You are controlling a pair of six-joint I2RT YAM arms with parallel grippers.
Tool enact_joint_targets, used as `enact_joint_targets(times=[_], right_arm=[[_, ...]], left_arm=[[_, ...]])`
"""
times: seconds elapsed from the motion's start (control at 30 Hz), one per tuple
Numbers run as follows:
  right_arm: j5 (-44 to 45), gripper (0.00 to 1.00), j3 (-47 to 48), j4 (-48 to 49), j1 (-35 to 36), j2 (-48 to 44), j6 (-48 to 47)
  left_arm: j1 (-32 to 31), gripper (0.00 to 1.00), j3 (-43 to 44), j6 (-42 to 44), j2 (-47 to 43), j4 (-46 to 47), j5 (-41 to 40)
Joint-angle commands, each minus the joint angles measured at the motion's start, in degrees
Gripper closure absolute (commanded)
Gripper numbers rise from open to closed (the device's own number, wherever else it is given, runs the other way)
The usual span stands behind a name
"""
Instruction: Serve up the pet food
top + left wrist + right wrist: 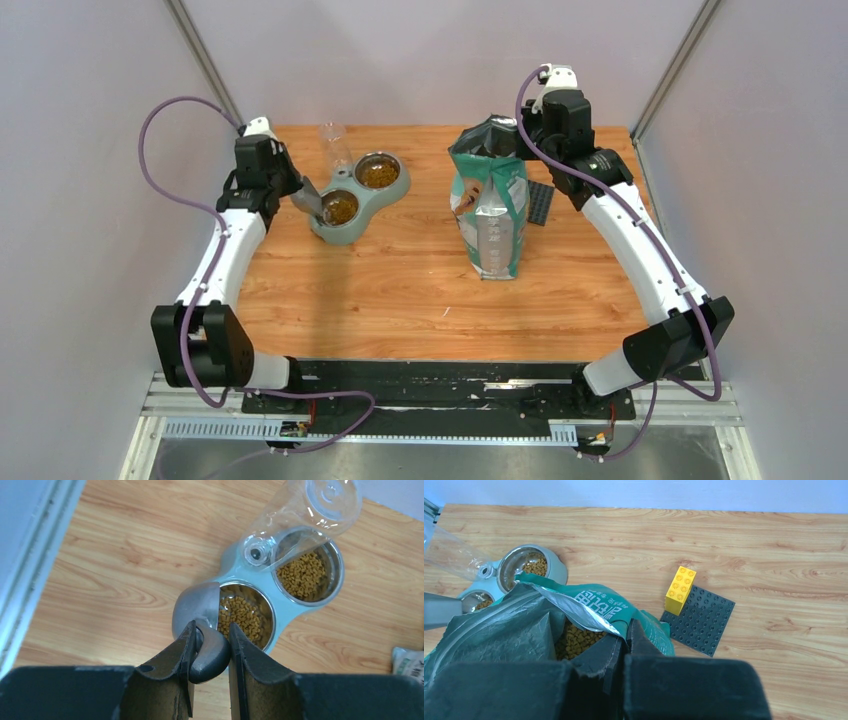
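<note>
Pet food fills the near steel bowl of a pale teal double feeder, and more pet food lies in the far bowl. My left gripper is shut on the handle of a grey metal scoop, which is tipped over the near bowl's left rim. The scoop's inside is hidden. My right gripper is shut on the top rim of the open green-and-white bag, which stands upright with kibble showing inside.
A clear plastic bottle stands upright on the feeder beside its far bowl. A dark studded plate with a yellow brick on it lies just right of the bag. Grey walls close the table's left, right and back sides.
</note>
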Motion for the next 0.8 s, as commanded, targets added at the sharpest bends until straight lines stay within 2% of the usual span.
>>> enact_joint_targets(times=[0.0,0.23,0.47,0.53,0.63,0.7,0.77], right_arm=[[3.3,1.0,2.4,4.3,-1.8,0.2,-0.6],[2.4,1.0,2.4,4.3,-2.0,0.5,-0.3],[2.1,1.0,2.3,4.3,-2.0,0.2,-0.2],[1.8,1.0,2.4,4.3,-2.0,0.1,-0.2],[2.1,1.0,2.4,4.3,-2.0,-0.2,-0.5],[2.1,1.0,2.5,4.3,-2.2,-0.3,-0.7],[2.1,1.0,2.4,4.3,-2.4,-0.4,-0.6]], left_arm=[[-0.4,1.0,4.1,6.6,-4.2,3.7,-9.4],[-0.3,1.0,7.1,-3.8,-3.6,-2.4,-19.9],[3.2,1.0,6.1,-18.8,-3.5,-2.5,-20.0],[5.6,1.0,3.2,-26.4,-3.4,-0.6,-19.0],[8.4,1.0,-6.5,-41.7,-4.5,9.2,-21.1],[8.5,1.0,-9.9,-47.7,-3.5,13.1,-23.1],[8.5,1.0,-9.8,-51.5,-0.7,12.3,-23.5]])
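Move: The left hand holds the scoop, its blade at the left rim of the near bowl, which lies about 7 cm ahead, 9 cm right and 14 cm below. The bare table it heads over is some 5 cm ahead, 8 cm left and 18 cm below. The far bowl is about 17 cm ahead and 20 cm right; the clear bottle is 17 cm ahead and 9 cm right. From the right hand, that bare patch lies roughly 62 cm left, 5 cm farther out and 29 cm lower. Leftward about 10 cm, the left hand carries the scoop away from the near bowl towards the bare table beside it, rising some 4 cm on the way and then dropping quickly to just under its starting height. It swings counter-clockwise some 40 degrees, its left side finally rolling down, fingers keeping the handle. The right hand stays put, still pinching the food bag's rim. ##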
